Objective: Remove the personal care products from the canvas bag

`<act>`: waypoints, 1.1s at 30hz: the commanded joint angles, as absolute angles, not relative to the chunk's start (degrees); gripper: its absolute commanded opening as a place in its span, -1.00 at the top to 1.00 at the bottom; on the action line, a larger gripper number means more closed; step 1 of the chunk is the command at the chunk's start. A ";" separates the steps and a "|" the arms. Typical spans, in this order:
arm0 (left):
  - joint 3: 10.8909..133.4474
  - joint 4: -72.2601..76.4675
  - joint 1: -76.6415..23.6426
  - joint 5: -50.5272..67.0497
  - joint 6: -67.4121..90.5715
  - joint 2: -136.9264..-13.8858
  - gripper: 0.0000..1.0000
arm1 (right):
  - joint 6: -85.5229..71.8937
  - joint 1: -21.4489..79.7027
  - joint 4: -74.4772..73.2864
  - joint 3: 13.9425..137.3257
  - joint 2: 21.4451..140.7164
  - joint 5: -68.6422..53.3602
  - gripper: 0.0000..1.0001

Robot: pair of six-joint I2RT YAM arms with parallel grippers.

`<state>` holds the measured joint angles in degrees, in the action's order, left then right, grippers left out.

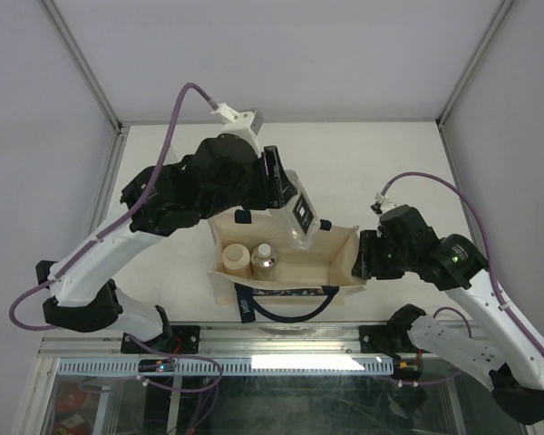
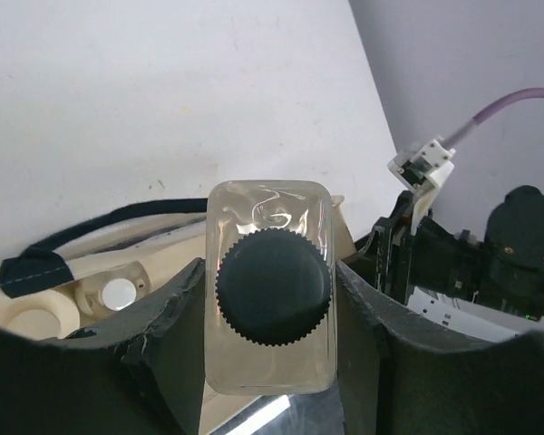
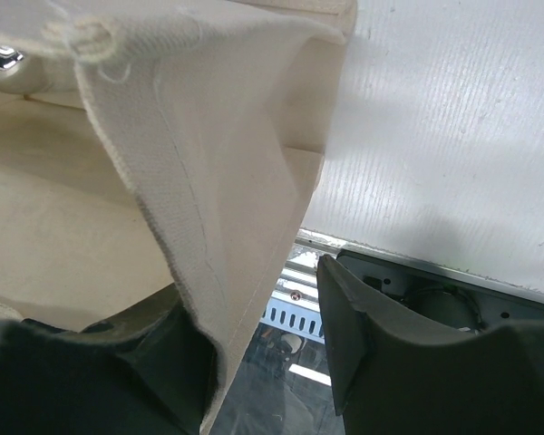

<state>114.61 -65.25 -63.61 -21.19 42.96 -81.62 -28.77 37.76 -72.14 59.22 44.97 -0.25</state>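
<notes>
The beige canvas bag lies open near the table's front edge, its navy strap handle hanging toward me. My left gripper is above the bag's far side, shut on a clear bottle with a dark cap; the fingers press its two flat sides. Inside the bag, at its left end, stand a beige bottle and a silvery bottle. My right gripper is at the bag's right rim. The canvas drapes over one finger, and the other finger stands apart from it.
The enclosure's white walls and metal frame posts ring the table. The right arm's body is just beyond the bag in the left wrist view. The table's front rail runs below the bag.
</notes>
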 commanded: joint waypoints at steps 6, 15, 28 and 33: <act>121.11 -60.72 -58.10 -8.32 52.06 -84.70 1.00 | -28.35 37.89 -72.11 61.00 44.48 3.07 0.02; 122.40 -57.79 -48.51 -0.31 53.16 -83.97 1.00 | -28.54 37.88 -71.89 60.76 44.57 3.59 0.02; 127.72 -53.82 -30.82 5.92 48.52 -86.31 1.00 | -28.57 37.89 -72.16 61.32 45.35 4.23 0.01; 125.02 -54.18 -27.94 -0.50 38.68 -87.72 1.00 | -28.30 37.93 -72.28 62.06 46.03 4.42 0.01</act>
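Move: The left gripper already holds the clear bottle by its dark-capped end, above the bag. The standing tube, set down earlier beside open table, is some 20 cm ahead and 28 cm to the left, 32 cm lower. The canvas bag's middle is about 7 cm back and 1 cm right; in it the cream bottle lies 8 cm back, 10 cm left, the white-capped bottle 8 cm back, 4 cm left. From the right gripper, the tube is roughly 29 cm ahead, 45 cm left. Keep the left gripper's hold on the clear bottle and let it dip about 4 cm, easing slightly right as the fingers tip down; then sweep forward some 13 cm, leftward and up again, away from the bag towards the standing tube, turning about 15 degrees counter-clockwise. Leave the right gripper still, its fingers astride the bag's right edge. ##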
